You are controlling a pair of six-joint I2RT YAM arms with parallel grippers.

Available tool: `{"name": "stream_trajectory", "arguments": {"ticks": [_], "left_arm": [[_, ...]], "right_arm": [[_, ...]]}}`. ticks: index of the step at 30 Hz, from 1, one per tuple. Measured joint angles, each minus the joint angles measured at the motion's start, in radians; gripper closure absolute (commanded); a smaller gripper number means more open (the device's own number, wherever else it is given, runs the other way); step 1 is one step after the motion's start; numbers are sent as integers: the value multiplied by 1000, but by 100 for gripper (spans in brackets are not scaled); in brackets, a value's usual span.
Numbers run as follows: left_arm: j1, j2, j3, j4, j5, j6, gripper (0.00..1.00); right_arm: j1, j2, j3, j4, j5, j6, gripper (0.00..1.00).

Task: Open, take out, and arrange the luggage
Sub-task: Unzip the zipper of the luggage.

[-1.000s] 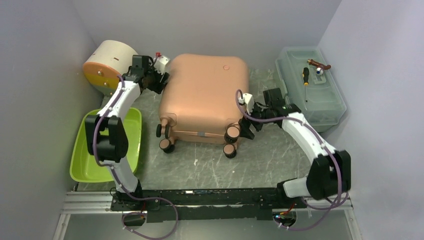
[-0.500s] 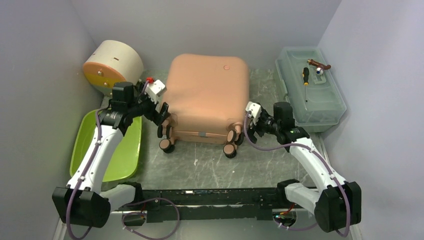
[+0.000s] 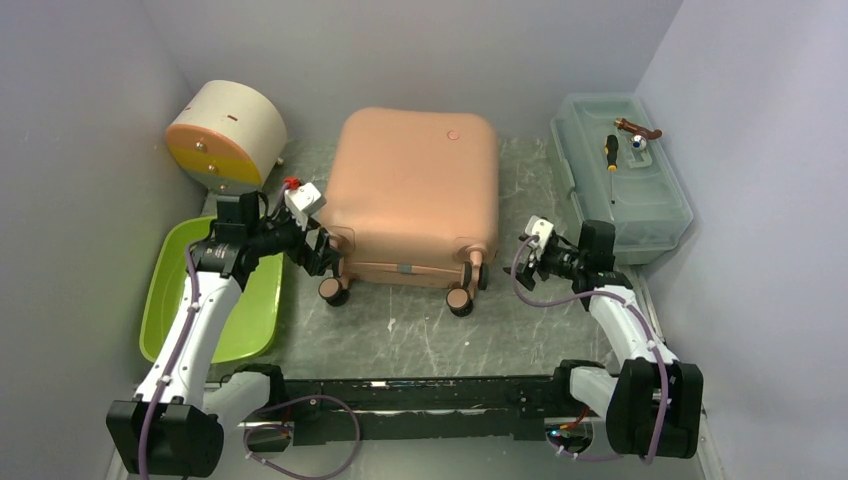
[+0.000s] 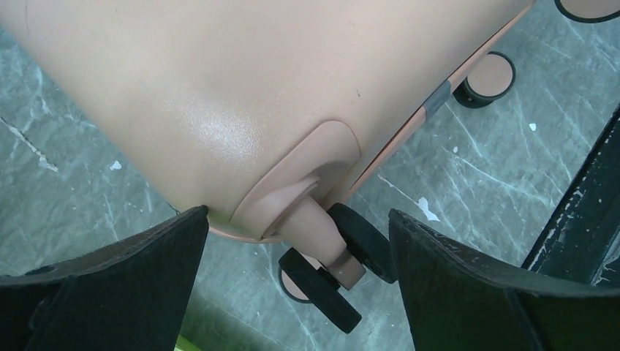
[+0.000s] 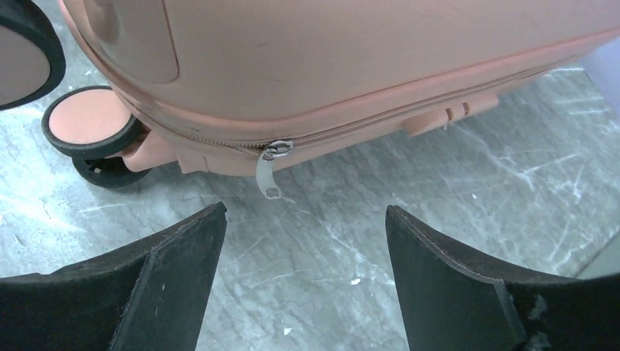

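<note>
The luggage (image 3: 415, 185) is a salmon-pink hard-shell suitcase lying flat and zipped shut in the middle of the table, its dark wheels toward me. My left gripper (image 3: 324, 255) is open at the near-left corner. In the left wrist view its fingers straddle the corner wheel (image 4: 343, 267) without touching it, the gripper (image 4: 298, 214) just below the shell (image 4: 219, 80). My right gripper (image 3: 522, 262) hangs open just right of the near-right corner. In the right wrist view the gripper (image 5: 305, 210) is empty, a little short of the metal zipper pull (image 5: 269, 172).
A cream round box with an orange-yellow face (image 3: 222, 135) stands at the far left. A lime-green tray (image 3: 240, 310) lies under the left arm. A translucent toolbox (image 3: 620, 180) with a screwdriver (image 3: 610, 150) on its lid sits at the right. Walls close in on three sides.
The left arm swung from the suitcase's far-left corner to its near-left wheel and opened wider. The right arm drew back from the near-right wheels. The suitcase lies as before.
</note>
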Motion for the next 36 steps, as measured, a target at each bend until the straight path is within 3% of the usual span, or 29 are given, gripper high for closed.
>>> {"name": "stream_trajectory", "arguments": {"ticks": [7, 13, 22, 34, 36], "left_arm": [[47, -48, -76, -6, 48, 0, 0], [84, -42, -82, -24, 98, 2, 0], [135, -15, -82, -43, 157, 23, 0], [199, -19, -82, -59, 251, 54, 1], [210, -18, -82, -71, 271, 63, 1]], "right_arm": [[121, 67, 0, 26, 32, -57, 20], [241, 71, -15, 109, 134, -37, 49], [267, 77, -59, 210, 282, 21, 57], [267, 103, -63, 277, 383, 42, 100], [267, 103, -63, 272, 383, 43, 100]]}}
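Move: Ahead of the open right hand, about 3 cm forward, 3 cm left and 3 cm below, hangs the zipper pull on the near right part of the luggage. The upper caster sits roughly 9 cm to that hand's left and 1 cm ahead, a little above it. The lower caster stands some 11 cm left, 3 cm back and 9 cm lower. From the left hand the zipper pull lies about 34 cm right, 3 cm forward and 12 cm down. Swinging the right hand about 5 cm left towards the luggage's side, dipping and turning slightly counter-clockwise, then easing some 2.5 cm back right while going 3 cm forward and a little lower, turning clockwise again. Its fingers close during this second leg and pinch the zipper pull's tab between their tips. The left hand, wide open, drifts back, left and down a couple of centimetres. ##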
